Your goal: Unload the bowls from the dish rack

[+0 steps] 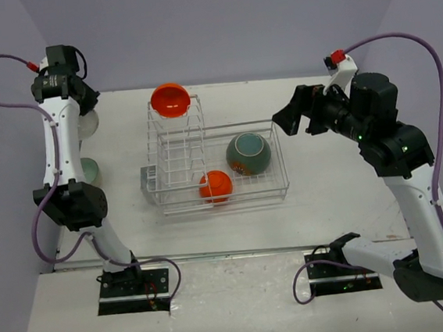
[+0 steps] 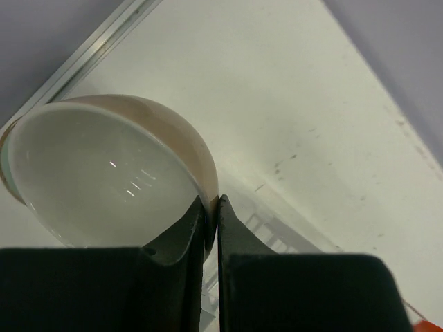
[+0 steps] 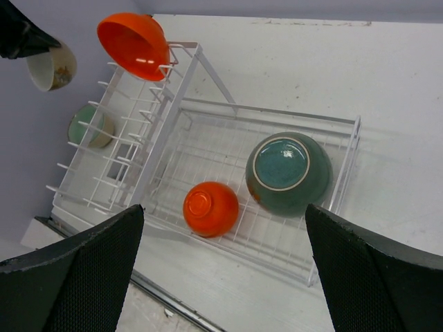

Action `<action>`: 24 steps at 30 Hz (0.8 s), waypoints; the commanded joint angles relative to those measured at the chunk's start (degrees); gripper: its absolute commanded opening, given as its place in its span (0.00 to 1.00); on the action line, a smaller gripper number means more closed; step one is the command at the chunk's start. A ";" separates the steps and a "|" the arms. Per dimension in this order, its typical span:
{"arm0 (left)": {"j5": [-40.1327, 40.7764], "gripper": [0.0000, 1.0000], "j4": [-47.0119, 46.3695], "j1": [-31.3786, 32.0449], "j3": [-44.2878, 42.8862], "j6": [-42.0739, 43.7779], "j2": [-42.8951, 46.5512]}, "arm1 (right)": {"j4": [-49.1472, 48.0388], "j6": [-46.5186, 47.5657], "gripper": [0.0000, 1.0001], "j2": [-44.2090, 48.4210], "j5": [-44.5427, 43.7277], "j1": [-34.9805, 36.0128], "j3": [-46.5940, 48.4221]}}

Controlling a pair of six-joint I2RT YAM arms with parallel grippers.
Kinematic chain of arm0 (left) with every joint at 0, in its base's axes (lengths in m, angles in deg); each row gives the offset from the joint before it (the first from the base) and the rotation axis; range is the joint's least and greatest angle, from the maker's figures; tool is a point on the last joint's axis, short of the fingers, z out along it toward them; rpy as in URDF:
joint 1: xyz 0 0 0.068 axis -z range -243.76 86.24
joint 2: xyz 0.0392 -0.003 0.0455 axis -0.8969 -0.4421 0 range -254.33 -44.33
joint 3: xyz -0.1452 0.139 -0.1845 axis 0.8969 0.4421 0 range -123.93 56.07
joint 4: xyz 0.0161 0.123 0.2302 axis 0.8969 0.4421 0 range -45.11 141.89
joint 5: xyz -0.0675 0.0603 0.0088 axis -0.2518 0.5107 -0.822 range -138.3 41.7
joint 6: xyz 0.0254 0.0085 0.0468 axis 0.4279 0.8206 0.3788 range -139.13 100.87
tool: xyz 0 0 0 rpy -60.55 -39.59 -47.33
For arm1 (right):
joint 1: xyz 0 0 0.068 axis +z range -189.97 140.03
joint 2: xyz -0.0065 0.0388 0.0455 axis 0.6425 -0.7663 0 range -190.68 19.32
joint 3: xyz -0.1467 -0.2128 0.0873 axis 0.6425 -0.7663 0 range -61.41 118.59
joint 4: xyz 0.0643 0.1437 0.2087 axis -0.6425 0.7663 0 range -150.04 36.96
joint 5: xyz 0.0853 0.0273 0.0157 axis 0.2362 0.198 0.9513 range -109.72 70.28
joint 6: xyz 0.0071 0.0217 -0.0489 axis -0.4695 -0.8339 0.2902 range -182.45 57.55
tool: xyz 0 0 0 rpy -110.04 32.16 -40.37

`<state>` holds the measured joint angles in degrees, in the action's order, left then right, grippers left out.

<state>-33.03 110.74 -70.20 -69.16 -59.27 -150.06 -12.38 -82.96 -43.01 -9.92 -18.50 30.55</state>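
Observation:
The dish rack [image 1: 274, 184] stands mid-table. One orange bowl [image 1: 170, 100] is tilted on top of its upright slots. A second orange bowl [image 3: 210, 207] and the larger teal bowl [image 3: 287, 173] lie upside down in the basket. My left gripper [image 2: 212, 207] is shut on the rim of a cream bowl [image 2: 104, 173], held over the table's far left [image 1: 89, 121], outside the rack. A pale green bowl [image 1: 91, 169] sits on the table just nearer than it. My right gripper [image 3: 225, 270] hovers open above the rack's right end [image 1: 291, 116], with nothing between its fingers.
A metal strip [image 1: 238, 252] runs along the table's near edge in front of the rack. Purple walls close in at the back and left. Bare white tabletop [image 1: 334, 194] lies to the right of the rack.

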 commanded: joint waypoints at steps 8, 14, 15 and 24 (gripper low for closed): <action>6.70 0.00 0.16 -5.16 5.26 5.69 -2.10 | 1.12 0.74 0.99 -2.98 -2.33 0.32 3.05; 6.27 0.00 -0.01 -7.45 10.25 4.19 -3.86 | 1.03 0.21 0.99 -3.94 -2.59 0.32 3.66; 5.74 0.00 -0.62 -7.62 11.49 4.19 -3.78 | 1.03 0.30 0.99 -4.12 -2.68 0.32 3.84; 7.06 0.00 -4.06 -9.82 21.16 4.72 -3.43 | 0.51 0.03 0.99 -4.38 -3.04 0.32 2.87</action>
<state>-28.97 110.69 -78.72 -48.27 -56.08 -154.74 -11.09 -82.96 -47.90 -11.69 -18.50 32.76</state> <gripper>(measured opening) 0.075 0.989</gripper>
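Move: My left hand still pinches the tan bowl by its rim. The green bowl it is bound for stands near the table's left edge, roughly 10 cm back, 13 cm left and 25 cm below it. The orange bowl on the dish rack is about level ahead, some 26 cm to its right and 8 cm lower. From my idle right hand the green bowl lies some 75 cm left, 8 cm ahead and 37 cm below. Keeping the tan bowl pinched by its rim, I lower it towards the green bowl with my left hand: first down, then leftward as the sinking slows, then down again and back, about 15 cm lower in all and some 7 cm left and 6 cm back. The wrist tips my fingers some 25 degrees further down. My open right hand drifts forward and down a couple of centimetres. ##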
